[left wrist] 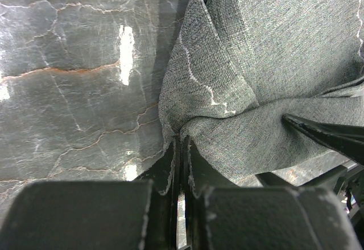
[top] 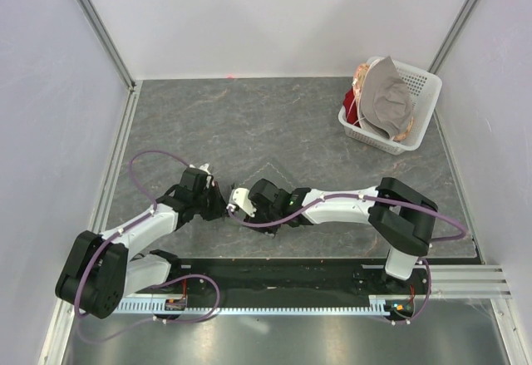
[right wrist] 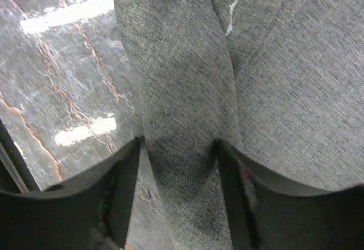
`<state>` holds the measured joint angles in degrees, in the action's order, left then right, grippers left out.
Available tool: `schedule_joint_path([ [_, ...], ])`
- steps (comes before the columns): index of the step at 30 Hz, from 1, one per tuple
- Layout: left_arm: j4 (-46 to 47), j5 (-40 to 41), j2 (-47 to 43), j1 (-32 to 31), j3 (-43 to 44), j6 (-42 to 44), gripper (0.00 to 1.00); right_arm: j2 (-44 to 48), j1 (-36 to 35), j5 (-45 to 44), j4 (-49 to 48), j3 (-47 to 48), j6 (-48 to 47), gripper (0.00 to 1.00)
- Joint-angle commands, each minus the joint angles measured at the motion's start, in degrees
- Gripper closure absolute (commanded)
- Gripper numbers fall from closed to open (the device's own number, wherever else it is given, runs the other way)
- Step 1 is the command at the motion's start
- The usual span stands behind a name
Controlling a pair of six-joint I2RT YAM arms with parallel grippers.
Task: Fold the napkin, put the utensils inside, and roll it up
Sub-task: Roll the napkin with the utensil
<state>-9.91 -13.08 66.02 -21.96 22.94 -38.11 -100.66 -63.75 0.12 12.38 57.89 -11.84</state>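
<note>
The dark grey-green napkin [left wrist: 273,62] fills the right side of the left wrist view, bunched into folds with a light stitched hem. My left gripper [left wrist: 182,139] is shut on a pinched bit of its edge. In the right wrist view a long fold of the napkin [right wrist: 176,79] runs between the spread fingers of my right gripper [right wrist: 178,144], which is open; its right finger touches the cloth and bare table shows by the left finger. From above, the left gripper [top: 218,203] and right gripper [top: 245,203] meet tip to tip near the table's front edge. The utensils are out of view.
A white basket [top: 420,103] stands at the back right corner with a paler grey-beige cloth [top: 386,99] and something red [top: 351,99] in it. White walls close in the marbled grey table [top: 249,124] on three sides. A black rail [top: 274,278] runs along the front.
</note>
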Motion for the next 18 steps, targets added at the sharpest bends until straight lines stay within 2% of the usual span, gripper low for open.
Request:
schedule_joint_path([
  [1,-1.78,1.57,0.78,0.07,1.23,0.75,0.98,-2.87,0.46,-1.27,0.1,0.91,-1.0,0.46],
  [5,-1.78,1.22,-0.36,-0.02,1.76,1.37,0.96,-4.36,1.08,2.67,2.02,1.53,-0.65,0.58],
  [6,-2.04,1.3,-1.5,-0.02,2.02,1.46,0.89,-4.63,1.34,3.48,2.47,2.05,-0.56,0.62],
  [8,-2.74,2.53,-2.99,-0.02,2.46,1.28,0.82,-4.89,1.78,5.76,4.3,2.66,-0.47,0.66],
  [9,-3.7,3.32,-3.96,0.07,2.55,0.93,0.73,-5.33,2.22,8.38,5.01,3.36,-0.47,0.68],
  [11,-4.85,5.95,-7.29,0.07,2.72,0.32,0.64,-5.86,2.83,11.03,7.38,4.16,-0.38,0.7],
  [12,-5.46,6.92,-8.44,0.07,2.55,0.14,0.54,-6.38,3.45,14.17,8.09,4.86,-0.38,0.72],
  [15,-7.4,10.09,-13.19,0.16,1.85,0.14,0.41,-7.0,5.29,20.85,9.41,5.56,-0.03,0.74],
  [18,-7.75,10.45,-17.23,0.07,0.53,0.66,0.36,-8.14,7.48,25.53,11.08,6.71,-0.12,0.74],
])
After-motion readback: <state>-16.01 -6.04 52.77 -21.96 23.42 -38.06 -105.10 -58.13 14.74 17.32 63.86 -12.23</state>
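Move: The napkin's near roll lies right at the right gripper, its middle about 1 cm below the hand point, with the open fingers on either side of it; the flat, unrolled part spreads some 8 cm farther out. From the left gripper, the roll's middle is about 10 cm to the right and 2 cm nearer the base. The roll's left end is still in the left gripper's shut fingers. Close the right fingers from well open until they pinch the roll near its middle, staying down by the table and easing only about 1 cm left while tilting the wrist some 10 degrees so the fingertips swing back towards the base. Then open the left fingers to let go of the roll's left end and lift that gripper away, nearly 4 cm up and a little to its left. ##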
